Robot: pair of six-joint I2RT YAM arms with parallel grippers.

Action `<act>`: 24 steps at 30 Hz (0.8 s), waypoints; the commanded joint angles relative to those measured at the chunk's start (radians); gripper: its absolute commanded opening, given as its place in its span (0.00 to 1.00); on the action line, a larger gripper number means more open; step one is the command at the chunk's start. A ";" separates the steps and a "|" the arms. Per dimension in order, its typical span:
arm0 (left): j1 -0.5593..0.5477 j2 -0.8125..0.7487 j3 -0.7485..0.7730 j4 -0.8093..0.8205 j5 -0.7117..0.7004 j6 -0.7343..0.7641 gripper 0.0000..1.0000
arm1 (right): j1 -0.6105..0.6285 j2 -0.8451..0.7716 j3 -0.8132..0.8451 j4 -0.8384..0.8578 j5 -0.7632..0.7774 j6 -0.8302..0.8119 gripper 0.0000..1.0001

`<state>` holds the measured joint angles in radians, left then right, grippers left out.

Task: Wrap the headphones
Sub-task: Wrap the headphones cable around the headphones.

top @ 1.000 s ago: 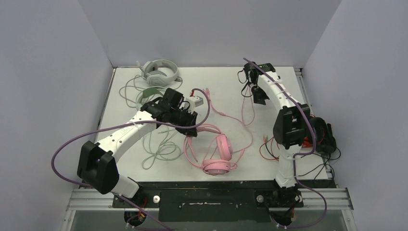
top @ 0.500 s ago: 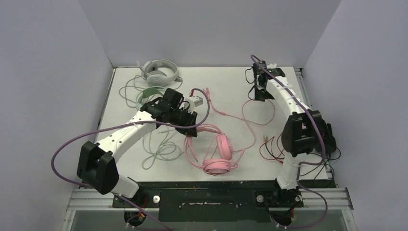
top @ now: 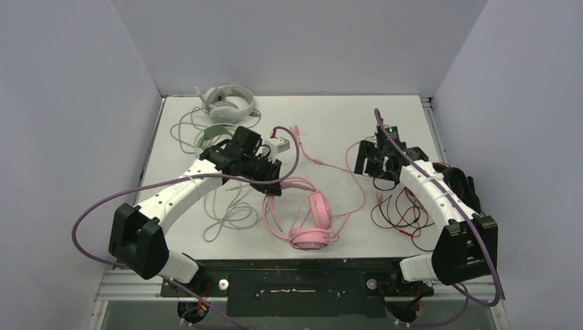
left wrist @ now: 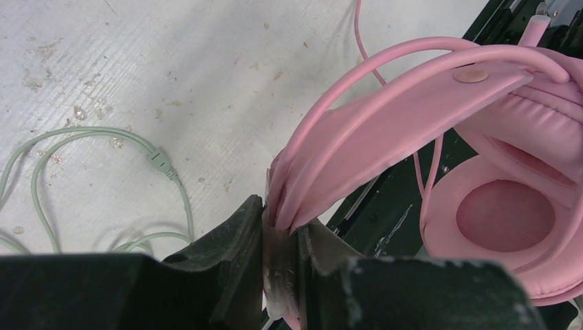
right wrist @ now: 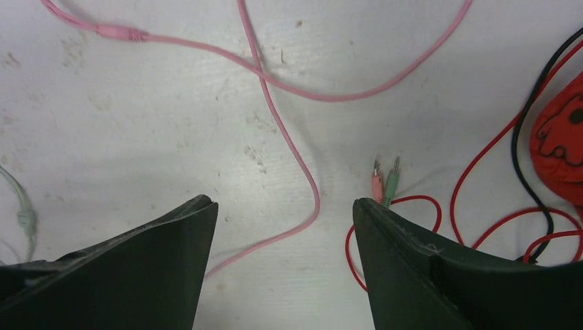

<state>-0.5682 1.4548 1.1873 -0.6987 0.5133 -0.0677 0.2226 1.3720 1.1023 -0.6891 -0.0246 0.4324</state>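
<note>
My left gripper (left wrist: 282,234) is shut on the headband (left wrist: 385,117) of the pink headphones (top: 311,221), whose cups hang above the table near the front edge. The pink cable (top: 344,168) trails back and right across the table. My right gripper (right wrist: 283,203) hovers open over a bend of that pink cable (right wrist: 292,155), with nothing between its fingers. In the top view the right gripper (top: 368,163) is right of centre. The grey-white headphones (top: 229,103) lie at the back left. The mint green headphones (top: 212,134) are partly hidden behind my left arm, and their cable (left wrist: 158,161) loops on the table.
Red and black wires (top: 399,213) tangle at the right, beside a dark bundle (top: 462,192) at the table's right edge. A pink and a green plug (right wrist: 383,184) lie by my right finger. A small white box (top: 278,146) sits near the left wrist. Walls close in three sides.
The right arm has swung from the table's back right toward the front, coming low over the pink cable. The left arm and the pink headphones have not moved.
</note>
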 commanded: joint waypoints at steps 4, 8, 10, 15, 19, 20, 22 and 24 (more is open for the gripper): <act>-0.005 -0.057 0.012 0.030 0.081 -0.037 0.00 | -0.005 -0.018 -0.153 0.152 -0.080 -0.037 0.69; -0.006 -0.061 0.008 0.029 0.079 -0.037 0.00 | -0.004 0.016 -0.215 0.232 -0.077 -0.021 0.62; -0.008 -0.061 0.007 0.031 0.077 -0.038 0.00 | -0.004 0.043 -0.241 0.276 -0.065 -0.011 0.57; -0.016 -0.058 0.010 0.028 0.076 -0.040 0.00 | -0.004 0.131 -0.251 0.352 -0.048 -0.006 0.54; -0.020 -0.059 0.007 0.021 0.072 -0.039 0.00 | -0.002 0.198 -0.235 0.386 -0.024 -0.014 0.48; -0.022 -0.059 0.006 0.021 0.072 -0.040 0.00 | -0.003 0.215 -0.229 0.394 -0.026 -0.016 0.43; -0.025 -0.058 0.004 0.019 0.071 -0.040 0.00 | -0.003 0.243 -0.206 0.404 -0.047 -0.020 0.27; -0.031 -0.055 0.003 0.017 0.065 -0.041 0.00 | -0.006 0.259 -0.157 0.397 -0.075 -0.019 0.08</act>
<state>-0.5888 1.4410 1.1820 -0.7006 0.5129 -0.0719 0.2222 1.6070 0.8650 -0.3538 -0.0803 0.4110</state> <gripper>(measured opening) 0.170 0.223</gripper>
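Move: The pink headphones' cable lies about 12 cm below the right hand, 1 cm to its left and level fore and aft. From that hand the red headphones' plugs are some 5 cm right and 3 cm back; the pink cable's splitter is roughly 13 cm left and 8 cm ahead, both 12 cm down. From the left hand, still gripping the headband, that stretch of cable lies about 26 cm right, 8 cm ahead and 15 cm below. The right hand sinks about 12 cm onto the pink cable and closes its fingers, pinching it near the table. ##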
